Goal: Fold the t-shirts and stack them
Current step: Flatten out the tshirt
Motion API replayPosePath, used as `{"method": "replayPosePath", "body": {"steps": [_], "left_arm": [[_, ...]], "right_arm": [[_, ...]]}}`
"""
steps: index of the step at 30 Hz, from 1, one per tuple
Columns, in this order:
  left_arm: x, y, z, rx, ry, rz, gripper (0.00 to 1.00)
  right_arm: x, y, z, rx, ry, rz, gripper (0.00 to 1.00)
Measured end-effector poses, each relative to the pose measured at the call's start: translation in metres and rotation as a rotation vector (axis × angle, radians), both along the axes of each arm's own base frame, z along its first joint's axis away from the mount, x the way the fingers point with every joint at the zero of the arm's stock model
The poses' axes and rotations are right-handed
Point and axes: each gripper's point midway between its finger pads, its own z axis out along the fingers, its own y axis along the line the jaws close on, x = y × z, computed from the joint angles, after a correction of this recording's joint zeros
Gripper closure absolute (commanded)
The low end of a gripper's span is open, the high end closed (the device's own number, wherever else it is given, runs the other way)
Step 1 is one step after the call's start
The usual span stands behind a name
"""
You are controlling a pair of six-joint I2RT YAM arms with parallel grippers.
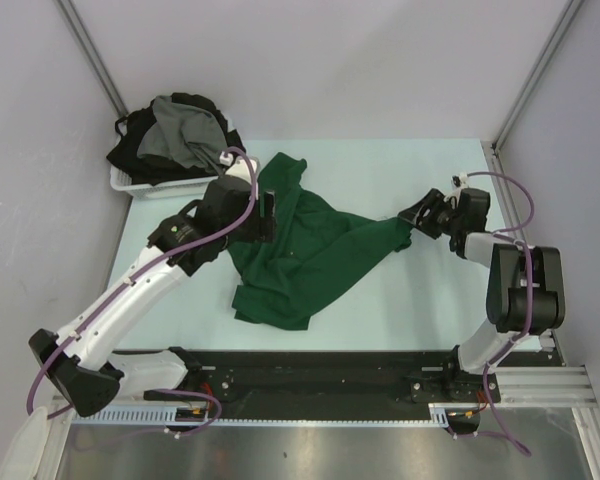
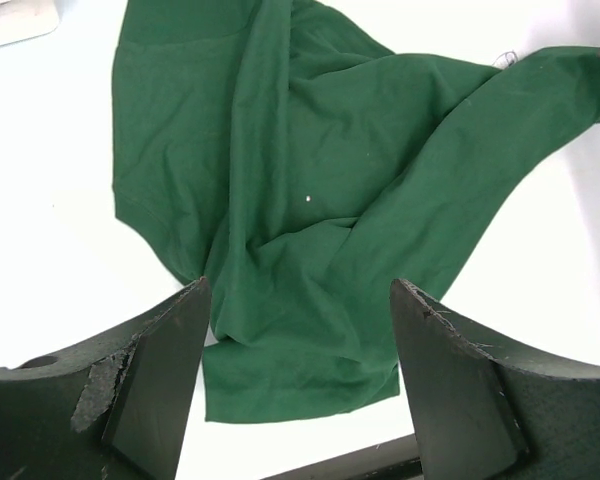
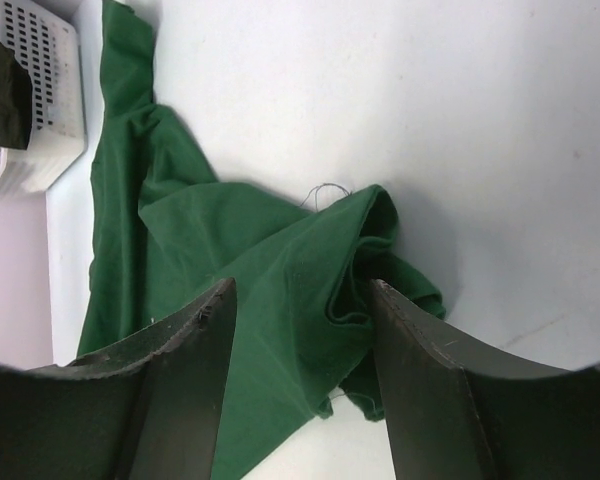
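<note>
A dark green t-shirt (image 1: 310, 255) lies crumpled on the pale table, one end stretched out to the right. My left gripper (image 1: 265, 215) hovers over its left part, open, with nothing between the fingers; in the left wrist view the green t-shirt (image 2: 310, 180) lies below the gripper (image 2: 298, 285). My right gripper (image 1: 420, 215) is at the shirt's right end. In the right wrist view its fingers stand apart on either side of a bunched fold of the t-shirt (image 3: 250, 250), and the gripper (image 3: 302, 285) is not pinched on it. A grey t-shirt (image 1: 175, 135) and black t-shirts (image 1: 130, 150) are piled in the basket.
The white plastic basket (image 1: 130, 185) stands at the table's far left corner and also shows as the basket (image 3: 40, 60) in the right wrist view. Grey walls close in the table on three sides. A black rail (image 1: 330, 370) runs along the near edge.
</note>
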Motion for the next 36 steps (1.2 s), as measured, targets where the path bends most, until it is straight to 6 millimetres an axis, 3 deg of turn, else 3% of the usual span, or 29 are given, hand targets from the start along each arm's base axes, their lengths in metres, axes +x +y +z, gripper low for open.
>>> {"method": "replayPosePath", "body": {"steps": [13,19,36], "left_arm": [[0.001,-0.006,0.002,-0.011,-0.012,-0.012,0.23],[0.0,-0.007,0.002,-0.011,-0.012,-0.015,0.23],[0.001,-0.013,0.005,-0.027,-0.026,-0.026,0.23]], "right_arm": [[-0.018,0.011,0.0,-0.005,0.027,0.034,0.42],[-0.029,0.016,-0.001,-0.014,0.045,0.049,0.48],[-0.048,0.017,0.014,-0.05,0.047,0.075,0.46]]}}
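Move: The t-shirt's right end lies almost at the right hand's fingertips, roughly 1 cm ahead, 1 cm right and 3 cm below. From that hand the t-shirt's middle is some 27 cm left and 3 cm back, its near corner about 25 cm left and 26 cm back. From the idle left hand the right end is about 38 cm right, 14 cm ahead and 22 cm below. The right hand draws about 5 cm back and slightly left, its right finger dragging the t-shirt's end flap. ##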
